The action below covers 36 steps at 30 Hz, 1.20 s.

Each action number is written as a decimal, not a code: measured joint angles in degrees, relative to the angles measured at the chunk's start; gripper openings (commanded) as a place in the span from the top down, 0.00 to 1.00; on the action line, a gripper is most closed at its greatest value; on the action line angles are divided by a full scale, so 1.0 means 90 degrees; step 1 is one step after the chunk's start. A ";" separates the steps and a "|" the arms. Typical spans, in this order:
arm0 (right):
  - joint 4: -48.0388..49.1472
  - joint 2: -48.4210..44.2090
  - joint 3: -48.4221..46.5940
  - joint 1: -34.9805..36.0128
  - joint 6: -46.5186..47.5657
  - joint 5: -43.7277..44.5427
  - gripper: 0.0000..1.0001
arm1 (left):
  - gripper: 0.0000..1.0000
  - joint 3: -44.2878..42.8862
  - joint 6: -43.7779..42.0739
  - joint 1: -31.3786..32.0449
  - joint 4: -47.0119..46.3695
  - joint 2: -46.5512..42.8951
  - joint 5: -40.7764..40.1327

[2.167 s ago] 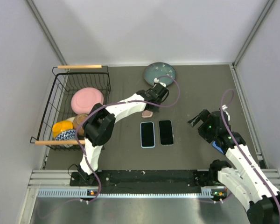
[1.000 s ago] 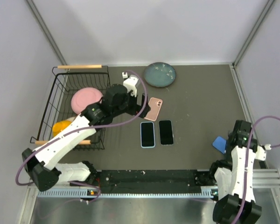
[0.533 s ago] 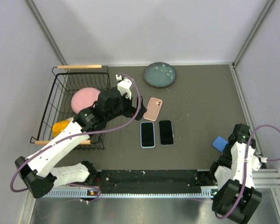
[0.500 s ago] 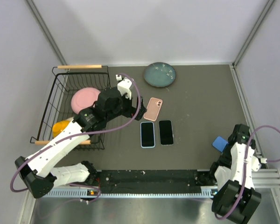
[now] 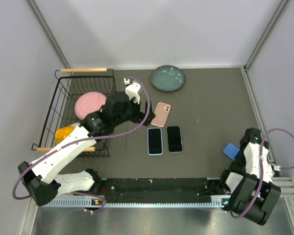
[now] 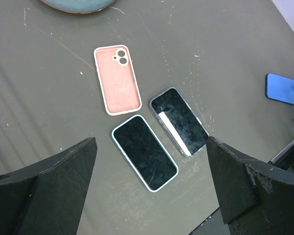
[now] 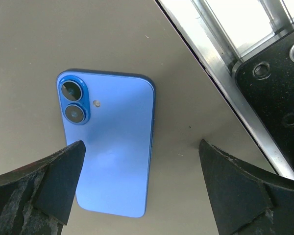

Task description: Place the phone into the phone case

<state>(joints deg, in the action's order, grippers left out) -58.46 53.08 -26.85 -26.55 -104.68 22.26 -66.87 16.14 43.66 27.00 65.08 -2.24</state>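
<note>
A pink phone case [image 5: 161, 113] [image 6: 116, 80] lies empty, inside up, on the dark table. Just nearer are a phone with a pale blue rim [image 5: 155, 141] [image 6: 144, 152] and a dark phone [image 5: 174, 138] [image 6: 179, 121], both screen up. A blue phone [image 5: 230, 151] [image 7: 108, 144] lies face down at the near right. My left gripper [image 5: 145, 111] [image 6: 152, 191] hovers open to the left of the case, holding nothing. My right gripper [image 5: 246, 146] [image 7: 139, 188] is open above the blue phone's right edge, also with nothing in it.
A teal plate [image 5: 167, 78] sits at the back centre. A black wire basket [image 5: 56, 110] on the left holds a pink plate [image 5: 89, 104] and bowls. Metal rails [image 5: 152, 188] run along the near edge, close to the blue phone.
The left arm drew back leftward from the pink case, leaving it uncovered on the table. The right arm folded back to the near right by the blue phone. The left jaws opened; the right jaws stayed open.
</note>
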 measured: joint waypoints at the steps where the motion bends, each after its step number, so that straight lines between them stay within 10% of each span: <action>1: 0.0027 0.0126 -0.0044 0.0000 0.0005 0.0019 0.01 | 0.01 0.0000 0.0017 -0.0002 0.0002 0.0027 0.0010; 36: 0.1093 0.2013 -0.1032 -0.0282 0.1171 -0.0095 0.01 | 0.01 -0.0002 0.0029 0.0000 -0.0061 0.0318 -0.0012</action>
<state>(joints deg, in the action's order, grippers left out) -48.62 71.20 -36.14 -29.08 -94.15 21.41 -66.89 16.40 43.66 26.46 67.94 -2.35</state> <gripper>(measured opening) 0.987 0.987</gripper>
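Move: Just ahead of the open right hand lies the blue phone, its middle about 2 cm forward, 2 cm to the right and 2 cm below. The near metal rail runs some 8 cm behind the hand, level with it sideways, and the black phone lies about 33 cm to its left and 11 cm ahead. From the left hand the blue phone is roughly 48 cm right, 13 cm back and 26 cm lower. Skimming level just above the table, the right hand travels about 5 cm forward and 3 cm to the right, away from the near rail, fingers staying wide open to straddle the phone. The rear finger comes up against the phone's near long edge, while the wrist turns a little, some 5 to 10 degrees counter-clockwise. ##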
